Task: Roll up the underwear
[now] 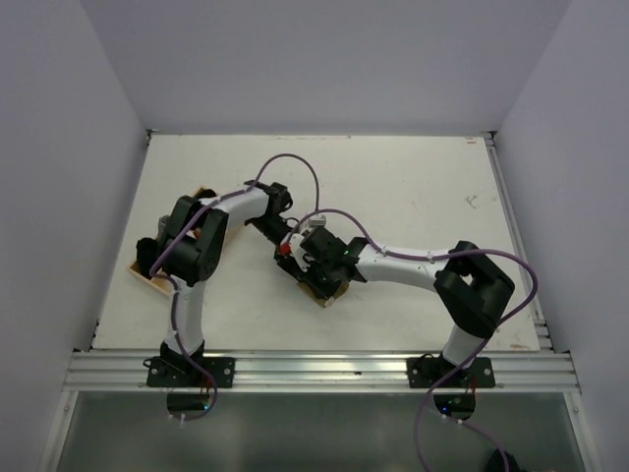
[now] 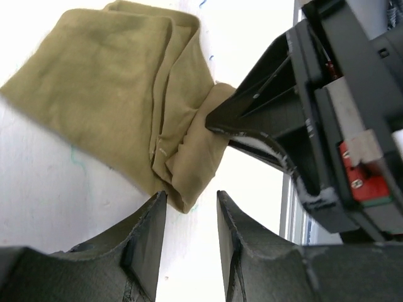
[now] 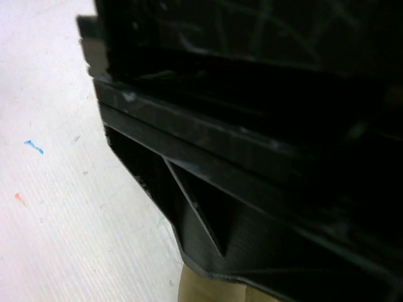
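Note:
The underwear [image 2: 107,82] is an olive-khaki cloth, folded in layers on the white table. In the top view only a tan corner of the underwear [image 1: 327,294] shows below the two wrists. My right gripper [image 2: 217,126] comes in from the right, its black fingertips pinched on a bunched fold of the cloth. My left gripper [image 2: 192,201] is open, and the cloth's lower tip lies just at the mouth of its jaws. From above, the left gripper [image 1: 288,244] and right gripper [image 1: 316,277] meet mid-table. The right wrist view is mostly black, with a strip of underwear [image 3: 208,290] at the bottom.
A tan wooden tray [image 1: 147,277] sits at the table's left edge under the left arm. A metal rail [image 1: 324,369] runs along the near edge, and another rail [image 1: 516,236] along the right side. White walls enclose the table.

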Motion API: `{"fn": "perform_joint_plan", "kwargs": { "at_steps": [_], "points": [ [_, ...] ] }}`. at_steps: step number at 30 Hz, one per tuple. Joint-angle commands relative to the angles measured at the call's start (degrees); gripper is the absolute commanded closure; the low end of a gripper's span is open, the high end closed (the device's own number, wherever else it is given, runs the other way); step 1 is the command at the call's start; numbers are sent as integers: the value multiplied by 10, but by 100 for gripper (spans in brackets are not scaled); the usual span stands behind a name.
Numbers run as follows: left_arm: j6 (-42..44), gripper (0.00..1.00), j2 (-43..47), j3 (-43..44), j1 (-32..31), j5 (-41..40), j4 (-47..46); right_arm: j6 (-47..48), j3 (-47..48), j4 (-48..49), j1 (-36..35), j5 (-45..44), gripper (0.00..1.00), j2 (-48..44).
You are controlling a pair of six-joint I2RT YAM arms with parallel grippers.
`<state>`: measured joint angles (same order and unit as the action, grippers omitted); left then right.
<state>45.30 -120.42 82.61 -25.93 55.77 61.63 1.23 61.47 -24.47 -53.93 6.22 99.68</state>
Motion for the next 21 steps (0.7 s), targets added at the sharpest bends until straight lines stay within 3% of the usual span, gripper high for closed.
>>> {"fn": "perform_joint_plan", "kwargs": {
  "at_steps": [1,9,21],
  "points": [
    [-27,59,59,-23,19,11,-14,-25,-36,-68,23,-25,81,21],
    [-123,59,102,-48,51,-60,-108,-62,-62,-50,25,-2,81,-13],
    [-223,60,163,-65,84,-164,-179,-60,-69,-49,44,4,82,-27]
  ]
}}
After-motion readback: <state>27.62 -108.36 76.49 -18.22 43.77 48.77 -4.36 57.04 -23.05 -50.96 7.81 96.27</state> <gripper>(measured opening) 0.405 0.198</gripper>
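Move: The underwear lies flat with one edge rolled; its middle is about 8 cm to the left hand's right, 1 cm nearer the base and some 4 cm below. The tray stands out on the other side, its middle about 26 cm to the left of the left hand and 8 cm farther out. The right hand already pinches the rolled edge, with the underwear's middle about 3 cm ahead of it, level sideways and 1 cm lower. The open left hand backs out from beside the rolled edge, first sliding left and then sweeping forward and left with a small rise, some 7 cm in all away from the underwear and towards the tray, turning about 20 degrees counter-clockwise with its fingers staying parted. The right hand stays low with its grip on the rolled edge, turns slightly clockwise and draws the cloth about 2 cm to the right. ##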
